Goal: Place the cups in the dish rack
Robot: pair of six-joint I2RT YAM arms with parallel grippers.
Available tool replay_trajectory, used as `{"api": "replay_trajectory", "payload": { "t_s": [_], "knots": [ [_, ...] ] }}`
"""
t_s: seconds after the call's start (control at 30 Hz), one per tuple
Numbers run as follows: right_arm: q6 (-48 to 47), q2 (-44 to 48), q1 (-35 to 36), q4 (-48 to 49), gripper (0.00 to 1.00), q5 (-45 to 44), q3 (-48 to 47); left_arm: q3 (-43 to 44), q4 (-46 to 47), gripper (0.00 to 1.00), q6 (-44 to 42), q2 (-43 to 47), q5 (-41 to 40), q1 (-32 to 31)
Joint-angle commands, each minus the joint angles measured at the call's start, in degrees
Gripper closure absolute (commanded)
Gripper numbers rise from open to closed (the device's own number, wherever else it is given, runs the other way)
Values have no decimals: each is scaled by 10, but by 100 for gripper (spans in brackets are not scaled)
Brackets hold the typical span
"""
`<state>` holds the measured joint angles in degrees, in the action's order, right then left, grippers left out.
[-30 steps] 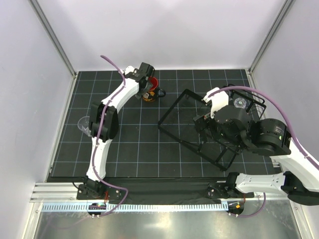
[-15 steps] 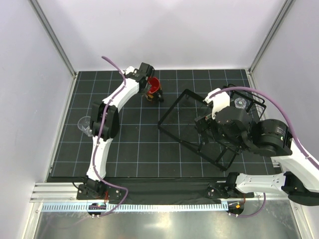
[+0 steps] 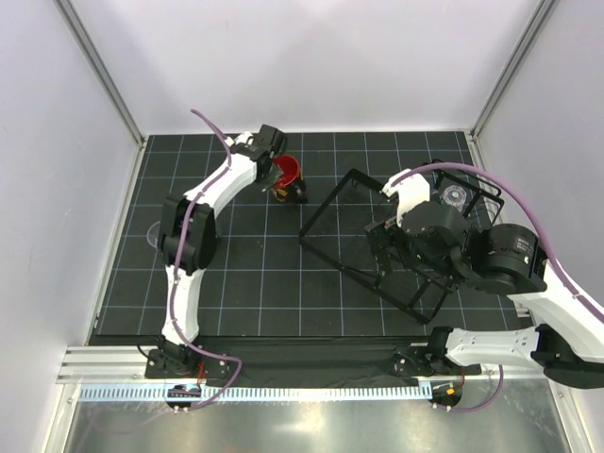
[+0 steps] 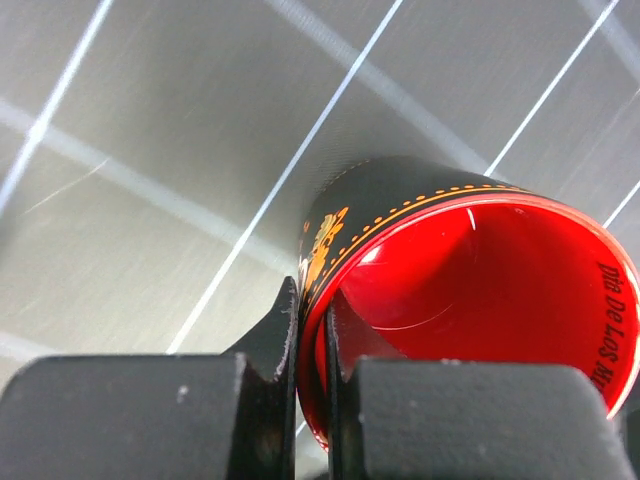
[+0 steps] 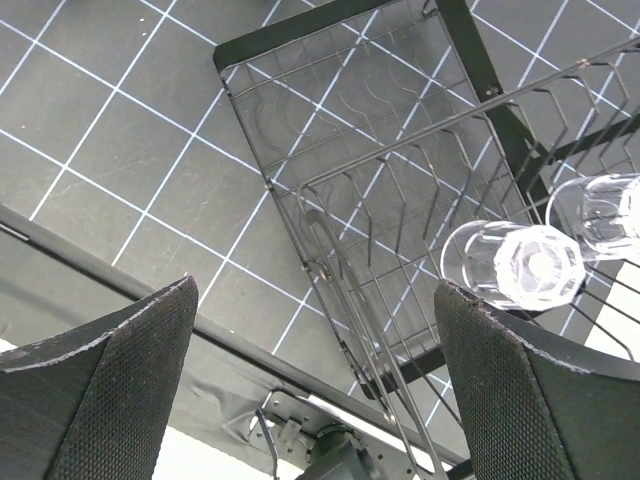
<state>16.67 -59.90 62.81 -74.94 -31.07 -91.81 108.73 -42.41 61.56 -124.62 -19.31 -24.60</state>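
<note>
The mug [image 4: 470, 290], red inside and black outside with an orange print, is at the back left of the mat [image 3: 287, 172]. My left gripper [image 4: 312, 340] is shut on its rim, one finger [image 4: 285, 330] outside the wall and one inside. The black wire dish rack [image 3: 327, 204] stands on the right. My right gripper [image 5: 315, 288] hangs open above the rack's near end [image 5: 460, 40], holding nothing. Two clear cups [image 5: 515, 265] [image 5: 600, 215] sit in the rack. Another clear cup [image 3: 151, 229] stands by the left wall, partly behind the left arm.
Grey walls and metal posts close in the black gridded mat [image 3: 264, 283] on three sides. A metal rail [image 3: 283, 363] runs along the near edge by the arm bases. The right arm's bulk [image 3: 500, 260] covers part of the rack.
My left gripper has closed on the mug's rim, and the mug has turned a little. The left elbow has swung left. The right arm has hardly moved.
</note>
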Motion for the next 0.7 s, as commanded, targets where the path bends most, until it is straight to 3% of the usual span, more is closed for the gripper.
{"api": "replay_trajectory", "payload": {
  "t_s": [0.0,0.3,0.53,0.67],
  "knots": [
    [0,1,-1,24,0,13,-12,-41,48,100,-35,145,43,1],
    [-13,-10,-1,63,0,50,-17,-177,87,100,-50,343,131,-2],
    [-17,-18,-1,72,0,69,-20,-253,-27,100,-44,398,114,-39],
    [-26,-34,-1,81,0,86,-36,-277,-106,100,-47,407,50,-114]
  ]
}}
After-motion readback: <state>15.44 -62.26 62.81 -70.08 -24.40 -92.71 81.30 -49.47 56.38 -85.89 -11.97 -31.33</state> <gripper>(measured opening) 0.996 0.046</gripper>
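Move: My left hand already pinches the mug by its rim; the mug's middle hangs some 5 cm to its right and 4 cm below. The right gripper, where the mug is headed, waits about 33 cm back, 30 cm to the right and 24 cm higher. The dish rack's middle lies roughly 16 cm back and 36 cm to the right of my left hand, 4 cm lower. From my right hand the mug is about 32 cm ahead, 25 cm left and 28 cm down. I draw the mug back towards myself and the right gripper with my left hand, about 17 cm, arching up nearly 15 cm and then dipping some 4 cm, the wrist swinging about 15 degrees clockwise, fingers still shut on the rim. My right hand, wide open and empty, eases 3 or 4 cm left to meet it. ##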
